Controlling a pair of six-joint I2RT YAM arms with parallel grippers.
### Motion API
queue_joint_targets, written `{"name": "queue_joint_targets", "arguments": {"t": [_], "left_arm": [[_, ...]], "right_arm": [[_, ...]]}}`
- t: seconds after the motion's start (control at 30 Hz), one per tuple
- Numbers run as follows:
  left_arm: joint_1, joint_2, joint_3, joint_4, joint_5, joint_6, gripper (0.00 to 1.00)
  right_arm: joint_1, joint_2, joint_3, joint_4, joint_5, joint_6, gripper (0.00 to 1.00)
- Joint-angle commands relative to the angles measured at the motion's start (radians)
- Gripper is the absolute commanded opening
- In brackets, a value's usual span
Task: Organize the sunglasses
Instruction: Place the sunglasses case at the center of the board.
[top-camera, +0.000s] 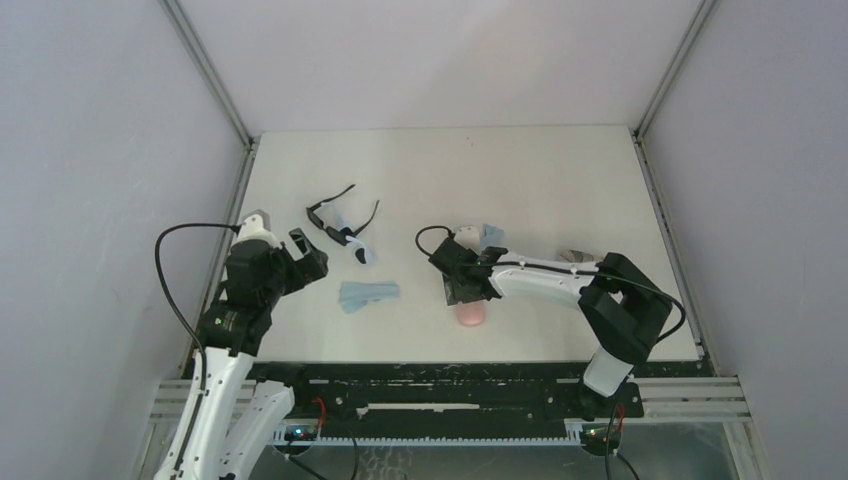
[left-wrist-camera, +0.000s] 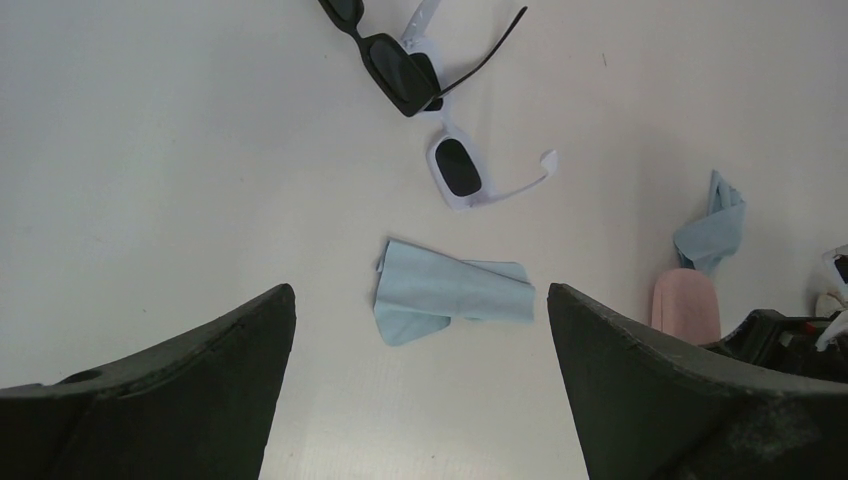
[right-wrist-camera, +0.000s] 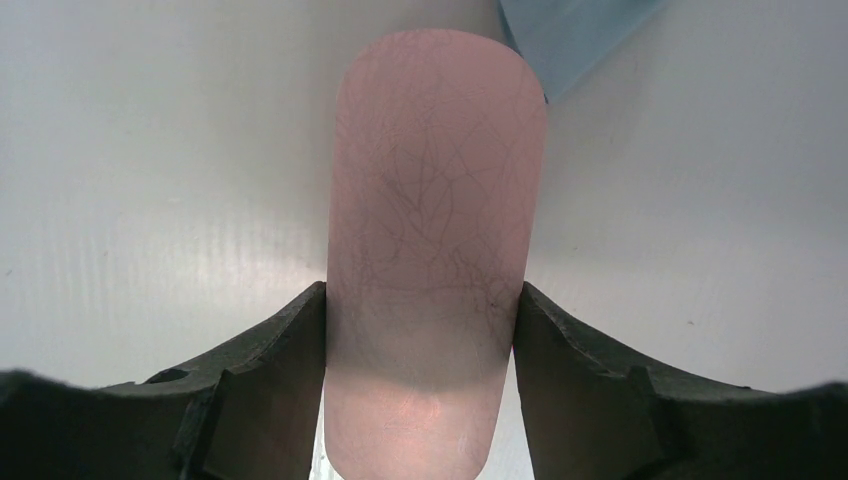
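Note:
The black-framed sunglasses (top-camera: 333, 214) (left-wrist-camera: 398, 68) lie open on the white table's left half. They overlap the white-framed sunglasses (top-camera: 359, 249) (left-wrist-camera: 458, 170), which lie just nearer. My left gripper (top-camera: 308, 252) (left-wrist-camera: 418, 298) hovers open to the left of both pairs, with nothing between its fingers. My right gripper (top-camera: 466, 290) (right-wrist-camera: 420, 300) is at mid-table, shut on the pink oval case (top-camera: 468, 316) (right-wrist-camera: 435, 190). Both black fingers (right-wrist-camera: 290, 340) press the case's sides, and it rests on the table.
A folded light-blue cloth (top-camera: 368, 293) (left-wrist-camera: 452, 300) lies between the two grippers. A second light-blue cloth (top-camera: 492, 236) (left-wrist-camera: 712, 228) (right-wrist-camera: 570, 40) sits just beyond the pink case. Metal frame posts and grey walls border the table (top-camera: 540, 180).

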Motion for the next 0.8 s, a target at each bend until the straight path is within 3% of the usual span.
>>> {"name": "queue_joint_targets", "arguments": {"t": [0.0, 0.17, 0.27, 0.4, 0.63, 0.77], "left_arm": [[0.010, 0.003, -0.029, 0.039, 0.005, -0.042, 1.00], [0.009, 0.003, -0.024, 0.034, -0.008, -0.042, 1.00], [0.010, -0.003, -0.022, 0.034, -0.028, -0.051, 1.00], [0.010, -0.013, -0.014, 0.023, -0.069, -0.064, 1.00], [-0.015, -0.004, 0.038, -0.020, -0.097, -0.035, 0.99], [-0.172, 0.007, 0.076, -0.047, -0.226, -0.027, 1.00]], "right_arm": [[0.007, 0.036, 0.027, 0.024, 0.058, 0.142, 0.35], [0.006, 0.072, 0.029, 0.033, 0.020, 0.150, 0.46], [0.012, 0.066, 0.029, 0.031, 0.019, 0.148, 0.68], [0.020, 0.023, 0.029, 0.033, 0.022, 0.121, 0.81], [0.035, -0.111, 0.024, 0.053, -0.002, 0.047, 0.86], [0.036, -0.237, -0.038, 0.106, 0.015, -0.003, 0.86]]}}
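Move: The right gripper holds the sunglasses case, its length running fore and aft; the bare board spot meant for it is straight below, about 3 cm under the hand point. The grey-blue cloth lies some 9 cm ahead and 3 cm to the right. The light-blue cloth lies 23 cm left and 1 cm back, the sunglasses 14 cm ahead and 27 cm left. From the left hand, the board spot is about 33 cm to the right, level fore and aft, and 18 cm down. Lower the right gripper about 1.5 cm straight down to set the pink case on the board, turning it a few degrees clockwise. Hold there and open the fingers to let go of its sides, then lift away from the case about 5 cm, easing slightly left as the hand's left side tips up. ##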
